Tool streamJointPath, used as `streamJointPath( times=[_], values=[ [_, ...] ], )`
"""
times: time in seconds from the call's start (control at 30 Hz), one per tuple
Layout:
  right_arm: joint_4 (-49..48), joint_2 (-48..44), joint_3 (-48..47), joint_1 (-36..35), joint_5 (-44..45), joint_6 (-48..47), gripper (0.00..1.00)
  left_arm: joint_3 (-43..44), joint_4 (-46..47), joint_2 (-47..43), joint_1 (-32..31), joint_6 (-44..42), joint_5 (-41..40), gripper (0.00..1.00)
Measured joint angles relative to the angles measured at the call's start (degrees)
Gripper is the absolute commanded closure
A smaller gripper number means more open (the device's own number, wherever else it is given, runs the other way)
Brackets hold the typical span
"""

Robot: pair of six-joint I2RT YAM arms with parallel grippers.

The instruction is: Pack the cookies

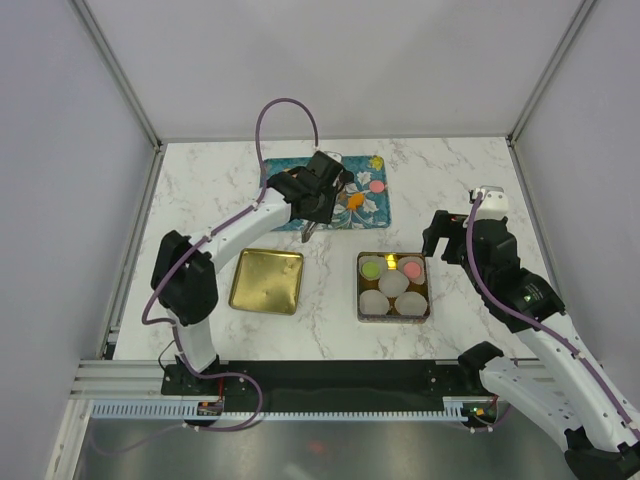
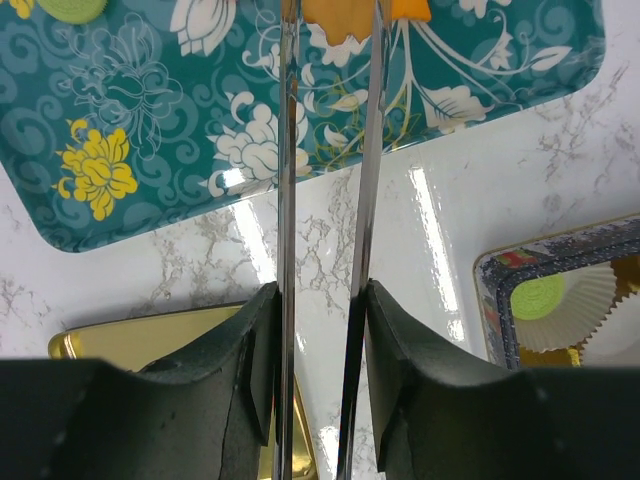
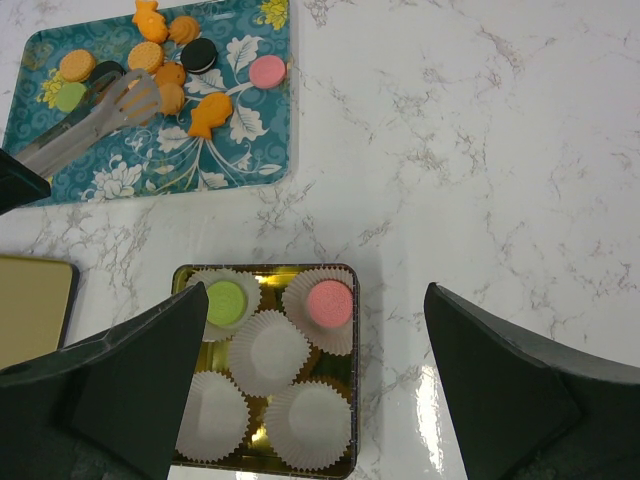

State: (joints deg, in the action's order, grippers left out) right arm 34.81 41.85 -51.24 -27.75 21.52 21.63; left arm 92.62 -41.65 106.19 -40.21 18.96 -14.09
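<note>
Cookies lie on a teal flowered tray (image 1: 372,216): orange ones (image 3: 146,55), two black ones (image 3: 198,56), a pink one (image 3: 267,70) and a green one (image 3: 70,97). My left gripper (image 1: 320,196) is shut on metal tongs (image 3: 100,118), whose blades (image 2: 287,150) straddle an orange cookie (image 2: 335,14) on the tray. A gold tin (image 3: 355,400) holds white paper cups; one has a green cookie (image 3: 226,303), another a pink cookie (image 3: 329,305). My right gripper (image 3: 315,300) hangs open above the tin, holding nothing.
The tin's gold lid (image 1: 266,281) lies flat left of the tin, in front of the tray. Bare marble table (image 1: 460,190) lies right of the tray. Grey walls close in the back and both sides.
</note>
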Motion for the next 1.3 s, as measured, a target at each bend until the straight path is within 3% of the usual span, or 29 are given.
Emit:
streamJointPath(
  times=[0.37,0.73,0.97,1.3],
  values=[
    [0.00,1.01,-0.13,0.00,0.44,0.02,0.02,-3.13,-0.31,-6.32,-2.32,0.02,-0.70,0.61],
    [0.00,3.91,-1.75,0.00,1.95,0.02,0.02,-13.66,-0.31,-18.86,-19.37,2.86,-3.54,0.61],
    [-0.04,4.17,-2.49,0.00,2.36,0.02,0.02,-18.86,-0.68,-20.52,-28.44,6.40,-5.22,0.60],
    [-0.02,4.46,-2.49,0.00,2.38,0.02,0.02,-19.08,-0.98,-18.25,-33.11,7.89,-5.97,0.59]
  ],
)
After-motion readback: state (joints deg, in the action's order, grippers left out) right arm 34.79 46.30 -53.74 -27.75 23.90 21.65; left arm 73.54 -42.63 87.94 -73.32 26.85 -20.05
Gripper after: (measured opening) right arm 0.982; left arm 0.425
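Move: The left hand holds the tongs with an orange cookie in their tips, and the middle of the cookie box lies about 11 cm back and 19 cm to its right, some 12 below. In the box, the green cookie is about 6 back and 13 right of this hand, and the empty front-left cup 16 back and 14 right. The gold tray lies 10 back and 15 left. From the right hand the box's middle is about 3 ahead, 5 left and 23 down. The left hand, keeping its squeeze on the tongs and so the orange cookie pinched between their tips, goes on lifting by some 4–5 cm and sweeps back about 22 cm and a good 6 cm to the right, away from the patterned tray and towards the cookie box. On the way the wrist turns some 25 degrees clockwise to swing the tips in over the box's left half, and the hand sinks about 4 cm again as the backward travel eases to a stop. ##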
